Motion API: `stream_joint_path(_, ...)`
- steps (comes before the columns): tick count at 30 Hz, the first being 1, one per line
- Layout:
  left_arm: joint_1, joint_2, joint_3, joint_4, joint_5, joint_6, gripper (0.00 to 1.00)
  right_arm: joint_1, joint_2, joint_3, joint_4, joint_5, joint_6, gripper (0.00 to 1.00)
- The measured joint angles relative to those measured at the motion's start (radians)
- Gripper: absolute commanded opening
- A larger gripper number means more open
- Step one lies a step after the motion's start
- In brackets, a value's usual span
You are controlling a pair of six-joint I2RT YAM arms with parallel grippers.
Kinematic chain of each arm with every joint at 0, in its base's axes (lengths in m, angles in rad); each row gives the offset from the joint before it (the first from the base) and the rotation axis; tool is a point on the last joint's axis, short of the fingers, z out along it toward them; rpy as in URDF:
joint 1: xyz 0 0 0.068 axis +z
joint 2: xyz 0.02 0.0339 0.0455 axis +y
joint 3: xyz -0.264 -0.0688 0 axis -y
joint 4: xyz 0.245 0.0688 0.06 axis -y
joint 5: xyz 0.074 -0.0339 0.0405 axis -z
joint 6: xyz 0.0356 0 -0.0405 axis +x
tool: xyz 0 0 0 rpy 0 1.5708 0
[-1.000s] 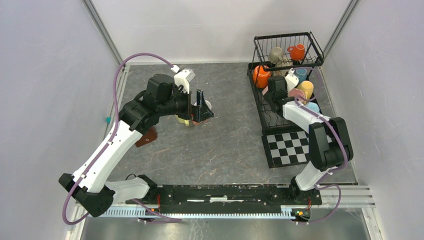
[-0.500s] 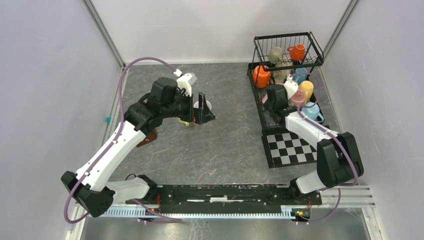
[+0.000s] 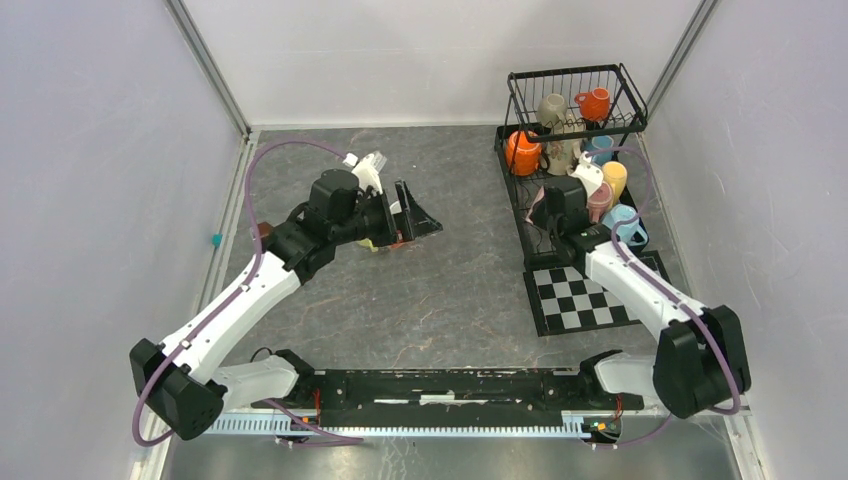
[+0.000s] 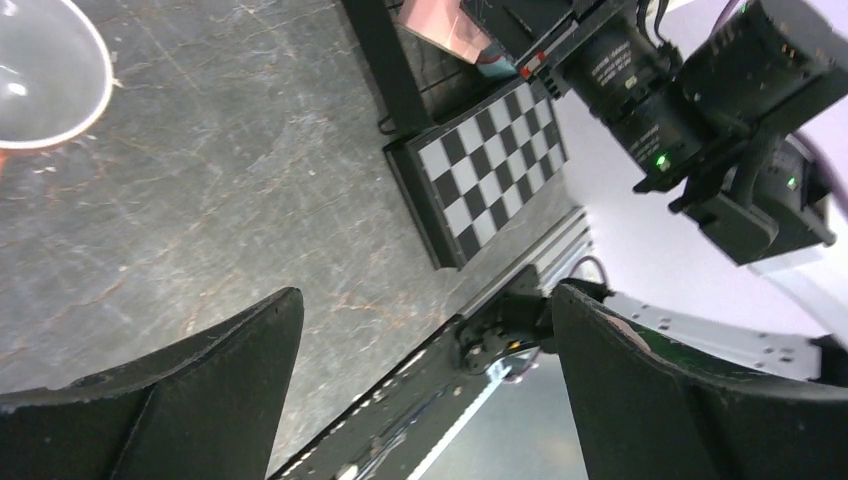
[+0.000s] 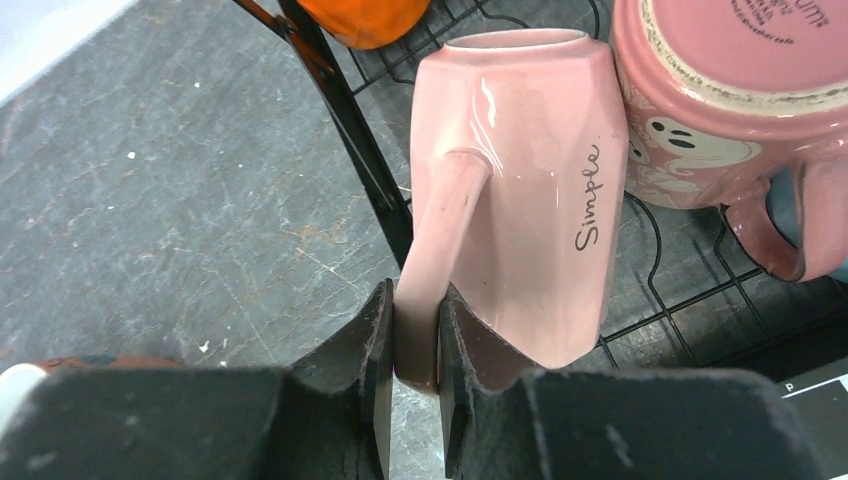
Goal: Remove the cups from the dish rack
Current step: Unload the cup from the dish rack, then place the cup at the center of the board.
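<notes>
The black wire dish rack (image 3: 520, 190) stands at the far right, its upper basket (image 3: 628, 95) holding a grey-olive cup (image 3: 551, 108) and an orange cup (image 3: 595, 103). On the lower tier are an orange cup (image 3: 521, 152), a yellow cup (image 3: 614, 178) and a light blue cup (image 3: 626, 222). My right gripper (image 5: 412, 330) is shut on the handle of a pink cup (image 5: 520, 170) marked "Simple", over the rack's left edge, beside a second pink cup (image 5: 720, 90). My left gripper (image 3: 415, 215) hangs open and empty above mid-table. A white-lined cup (image 4: 40, 80) sits on the table under it.
A black-and-white checkered mat (image 3: 585, 295) lies in front of the rack. A brown wedge (image 3: 264, 231) peeks out beside the left arm, and a small teal piece (image 3: 215, 240) sits at the left wall. Grey walls close in both sides.
My right gripper has drawn back toward the near side with the pink cup in its grip. The left gripper, open throughout, has tilted up away from the cup on the table.
</notes>
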Motion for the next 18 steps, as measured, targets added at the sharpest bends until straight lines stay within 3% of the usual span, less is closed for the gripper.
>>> stream_joint_path(14, 0.001, 0.084, -0.149, 0.472, 0.078, -0.48, 1.0, 0.0, -0.111, 0.0, -0.025, -0.107, -0.033, 0.0)
stream_joint_path(18, 0.001, 0.14, -0.194, 0.64, 0.081, -0.678, 1.0, 0.0, -0.153, 0.0, -0.019, -0.154, -0.017, 0.0)
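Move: My right hand already holds the pink cup by its handle, the body some 5 cm ahead of the pinch and 3 lower. My open left gripper, where the cup is headed, lies about 26 cm to the right hand's left, 12 back and 11 higher; the orange cup is 14 ahead, 4 left, 8 below, the ghost cup 7 ahead, 9 right, 7 below. From my left hand the pink cup lies about 17 cm ahead, 26 right, 15 below. My right hand keeps its pinch on the handle and carries the pink cup about 5 cm up, easing left and slightly back away from the ghost cup. Meanwhile my left hand, fingers staying wide open, reaches some 6 cm right and about 4 forward, rising slightly, towards the held cup, its wrist rolling over 30 degrees so the fingers swing up closer to level. ##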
